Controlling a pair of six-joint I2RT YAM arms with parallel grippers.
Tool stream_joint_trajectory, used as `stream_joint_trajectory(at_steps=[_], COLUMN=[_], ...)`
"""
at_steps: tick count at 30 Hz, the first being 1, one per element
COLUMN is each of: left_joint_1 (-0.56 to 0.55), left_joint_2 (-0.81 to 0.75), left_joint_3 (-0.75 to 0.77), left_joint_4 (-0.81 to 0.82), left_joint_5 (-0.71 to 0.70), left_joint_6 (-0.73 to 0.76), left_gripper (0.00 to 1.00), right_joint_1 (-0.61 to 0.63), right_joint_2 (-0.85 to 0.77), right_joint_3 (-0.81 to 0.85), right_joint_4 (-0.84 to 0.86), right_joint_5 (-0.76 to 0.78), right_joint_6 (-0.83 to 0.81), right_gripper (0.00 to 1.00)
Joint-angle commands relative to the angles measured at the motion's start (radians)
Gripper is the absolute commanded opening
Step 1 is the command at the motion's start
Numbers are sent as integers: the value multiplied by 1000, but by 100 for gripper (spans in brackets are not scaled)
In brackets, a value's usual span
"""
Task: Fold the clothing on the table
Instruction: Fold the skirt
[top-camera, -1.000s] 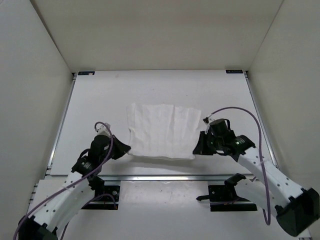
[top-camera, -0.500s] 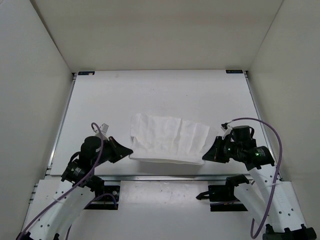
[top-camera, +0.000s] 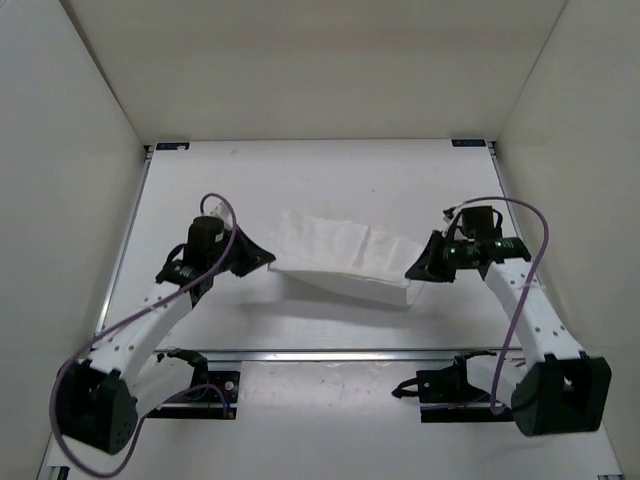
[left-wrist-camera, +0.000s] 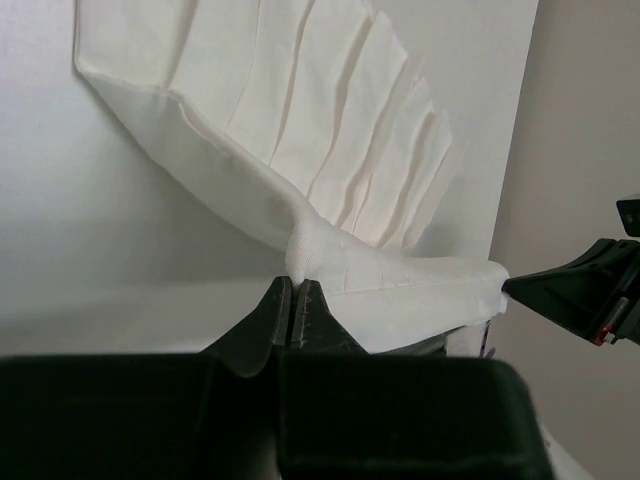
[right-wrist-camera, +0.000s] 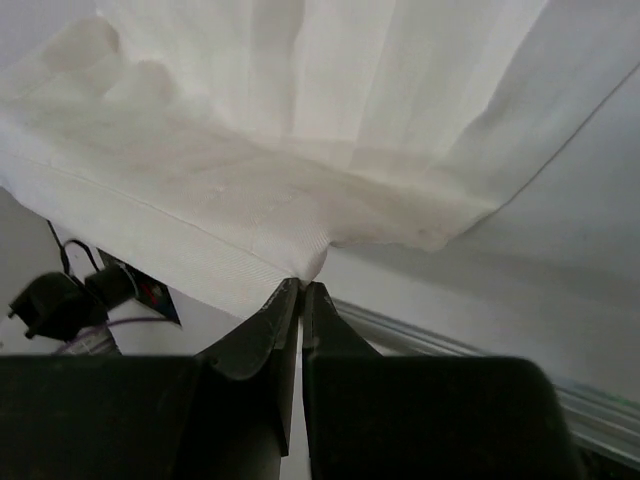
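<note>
The white clothing (top-camera: 340, 255) hangs stretched between both grippers above the middle of the table (top-camera: 300, 180), its near edge lifted and its far part trailing onto the surface. My left gripper (top-camera: 268, 258) is shut on the cloth's left near corner (left-wrist-camera: 300, 245). At the right near corner (right-wrist-camera: 310, 262) my right gripper (top-camera: 412, 272) is shut on the fabric as well. Pleated folds of the clothing (left-wrist-camera: 330, 130) fan away from the pinch in the left wrist view. The clothing (right-wrist-camera: 300, 120) fills the upper half of the right wrist view.
White upright walls close the table on the left, right and back. A metal rail (top-camera: 330, 352) runs along the near edge, with the arm bases on its near side. Black corner brackets (top-camera: 172, 146) sit at the far corners.
Both grippers have risen and moved toward the far side, carrying the near edge of the clothing up and over. The cloth, already partly lifted a second ago, now hangs folded between them.
</note>
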Motion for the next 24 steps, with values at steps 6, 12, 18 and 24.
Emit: stream_joint_trajectory(at_steps=[6, 12, 18, 24], left_joint_1=[97, 163, 145, 94], left_joint_2=[619, 822, 806, 888], left_joint_3=[430, 523, 357, 389], left_joint_4=[313, 469, 472, 406], left_joint_5=[52, 157, 77, -41], left_joint_6=[80, 74, 144, 204], left_gripper=[44, 63, 63, 64], right_joint_1=[-122, -105, -117, -128], right_joint_2=[491, 579, 454, 305], right_joint_3=[297, 380, 205, -55], right_joint_4=[339, 381, 419, 491], right_joint_5=[175, 397, 348, 256], right_joint_6=[10, 50, 49, 125], right_gripper=[7, 37, 57, 59])
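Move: Both closed grippers still hold the raised near edge of the skirt. The far-left corner of its lying part is about 28 cm ahead of the left hand, 2 cm to its right and roughly 13 cm down; the lying part's middle is some 21 cm ahead and 19 cm right. For the right hand, the far-right corner lies about 22 cm ahead, 9 cm right and 13 cm down, the middle about 25 cm ahead and 11 cm left. Swinging fast forward side by side, both hands carry the held edge about 20 cm towards the skirt's far edge and open partway out, letting it go, the left first. The right hand veers some 7 cm right, sinks and turns about 20 degrees clockwise. Open, both then draw back, left 4 cm, right 6 cm, while dropping lower over the skirt's ends, the left by 9 cm in all. ##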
